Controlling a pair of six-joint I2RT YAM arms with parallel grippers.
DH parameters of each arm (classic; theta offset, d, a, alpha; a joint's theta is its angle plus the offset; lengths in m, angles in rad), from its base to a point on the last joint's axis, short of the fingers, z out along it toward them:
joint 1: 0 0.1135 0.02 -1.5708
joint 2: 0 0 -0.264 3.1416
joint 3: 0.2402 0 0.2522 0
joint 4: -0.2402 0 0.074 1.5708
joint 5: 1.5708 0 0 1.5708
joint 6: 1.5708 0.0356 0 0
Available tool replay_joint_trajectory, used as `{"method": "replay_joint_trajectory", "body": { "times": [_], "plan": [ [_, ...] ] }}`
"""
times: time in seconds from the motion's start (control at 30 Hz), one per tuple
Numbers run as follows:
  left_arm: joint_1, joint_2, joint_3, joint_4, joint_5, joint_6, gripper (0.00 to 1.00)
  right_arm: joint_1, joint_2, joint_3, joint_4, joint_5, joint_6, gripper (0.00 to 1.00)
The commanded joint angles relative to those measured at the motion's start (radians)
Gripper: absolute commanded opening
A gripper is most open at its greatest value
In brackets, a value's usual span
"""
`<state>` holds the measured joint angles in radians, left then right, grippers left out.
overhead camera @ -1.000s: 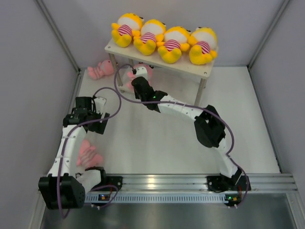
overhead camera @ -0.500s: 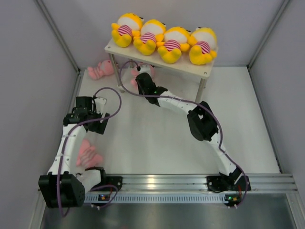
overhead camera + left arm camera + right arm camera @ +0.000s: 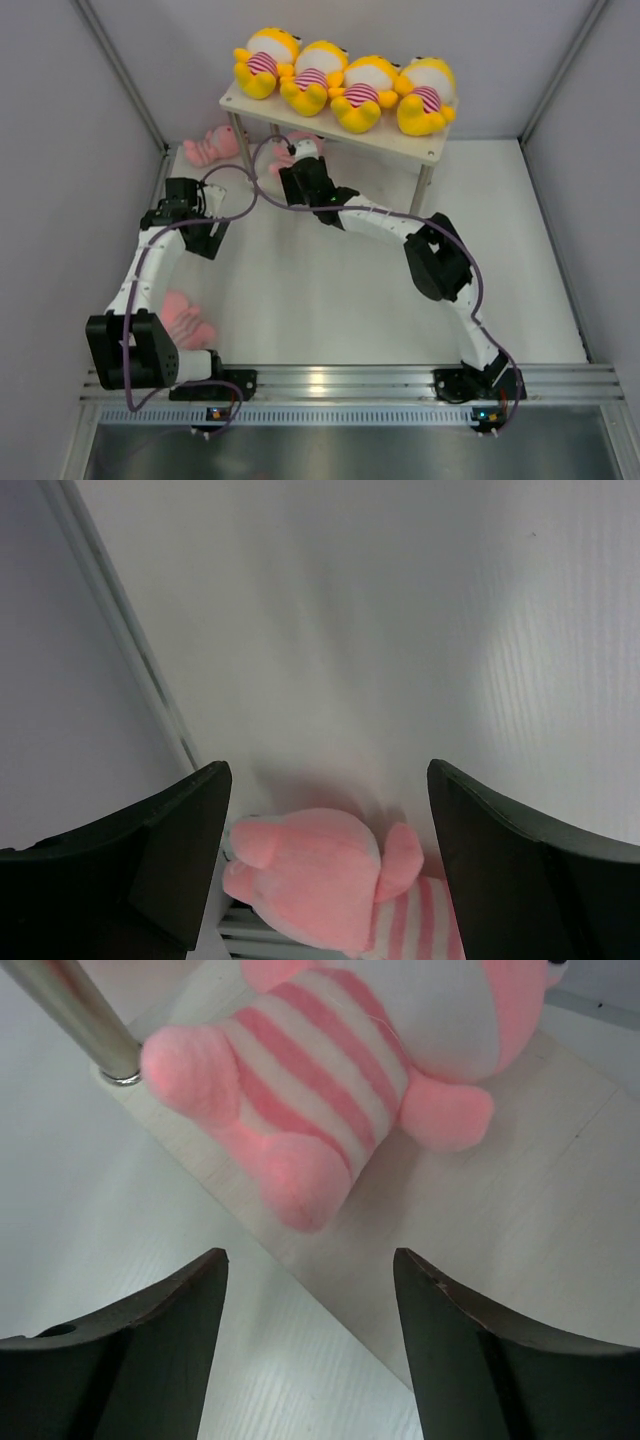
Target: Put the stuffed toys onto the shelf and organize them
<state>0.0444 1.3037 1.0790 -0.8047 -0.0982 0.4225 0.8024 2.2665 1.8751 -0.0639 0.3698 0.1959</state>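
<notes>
Four yellow stuffed toys (image 3: pixel 340 80) lie in a row on the shelf's top board (image 3: pixel 400 140). A pink toy (image 3: pixel 330 1050) lies belly up on the lower board (image 3: pixel 520 1200); from above it (image 3: pixel 303 146) shows only partly. My right gripper (image 3: pixel 311 1255) is open and empty, just short of its feet, at the shelf's front left (image 3: pixel 300 165). A second pink toy (image 3: pixel 208 147) lies on the floor left of the shelf. My left gripper (image 3: pixel 190 200) is open, with this toy (image 3: pixel 310 875) low between its fingers. A third pink toy (image 3: pixel 186 320) lies by the left arm's base.
A metal shelf leg (image 3: pixel 80 1015) stands just left of the toy on the lower board. Grey walls close in on three sides, with a frame post (image 3: pixel 120 630) in the back left corner. The right arm's purple cable (image 3: pixel 240 175) loops over the floor between the grippers.
My right gripper went in under the top board with the pink toy, and now stands open, drawn back a little. My left arm swung back towards the corner toy.
</notes>
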Motion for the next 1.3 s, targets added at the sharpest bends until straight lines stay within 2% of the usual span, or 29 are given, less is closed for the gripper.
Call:
{"method": "replay_joint_trajectory", "body": {
  "times": [0.0,0.17,0.3,0.43,0.53,0.67,1.03,1.17,1.27],
  "plan": [
    [0.002,0.049,0.074,0.146,-0.098,0.041,0.85,0.037,-0.169,-0.045,0.095,0.017,-0.058,0.68],
    [-0.001,0.121,0.134,0.292,-0.164,0.077,0.80,0.060,-0.275,-0.174,0.125,0.029,-0.076,0.70],
    [-0.001,0.242,0.203,0.354,-0.215,0.091,0.76,0.080,-0.393,-0.293,0.194,0.052,-0.108,0.71],
    [-0.001,0.362,0.326,0.354,-0.202,0.081,0.74,0.087,-0.456,-0.370,0.199,0.043,-0.122,0.70],
    [0.000,0.462,0.427,0.351,-0.198,0.068,0.65,0.090,-0.507,-0.424,0.211,0.023,-0.138,0.70],
    [0.003,0.618,0.568,0.351,-0.219,0.062,0.60,0.103,-0.591,-0.494,0.225,0.014,-0.150,0.70],
    [0.032,0.920,0.970,0.349,-0.210,-0.056,0.63,0.152,-0.752,-0.654,0.248,0.024,-0.228,0.70],
    [0.048,1.011,1.050,0.351,-0.210,-0.079,0.62,0.167,-0.786,-0.685,0.246,0.044,-0.245,0.70],
    [0.057,1.040,1.064,0.352,-0.141,-0.096,0.62,0.170,-0.791,-0.696,0.245,0.052,-0.257,0.70]
  ]
}}
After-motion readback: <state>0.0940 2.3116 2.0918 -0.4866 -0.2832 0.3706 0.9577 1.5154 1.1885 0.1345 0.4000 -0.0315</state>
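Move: The far pink toy, lying beyond the left hand, is about 40 cm ahead of it, 6 cm left and 8 cm below. The shelf's front left leg stands some 28 cm ahead and 7 cm right of that hand, the near pink toy some 12 cm back and 4 cm left. From the right hand, the pink toy already on the lower shelf is about 12 cm straight ahead and slightly below; the far pink toy is roughly 22 cm ahead, 23 cm left. Out towards the far pink toy the left hand sweeps some 30 cm forward and a little left, past the left end of the shelf, its fingers tipping up about 20 degrees and narrowing part-way, still short of a grasp. Meanwhile the right hand, empty and already open, backs away from the toy on the lower shelf, rising as it draws about 15 cm back and somewhat right. ##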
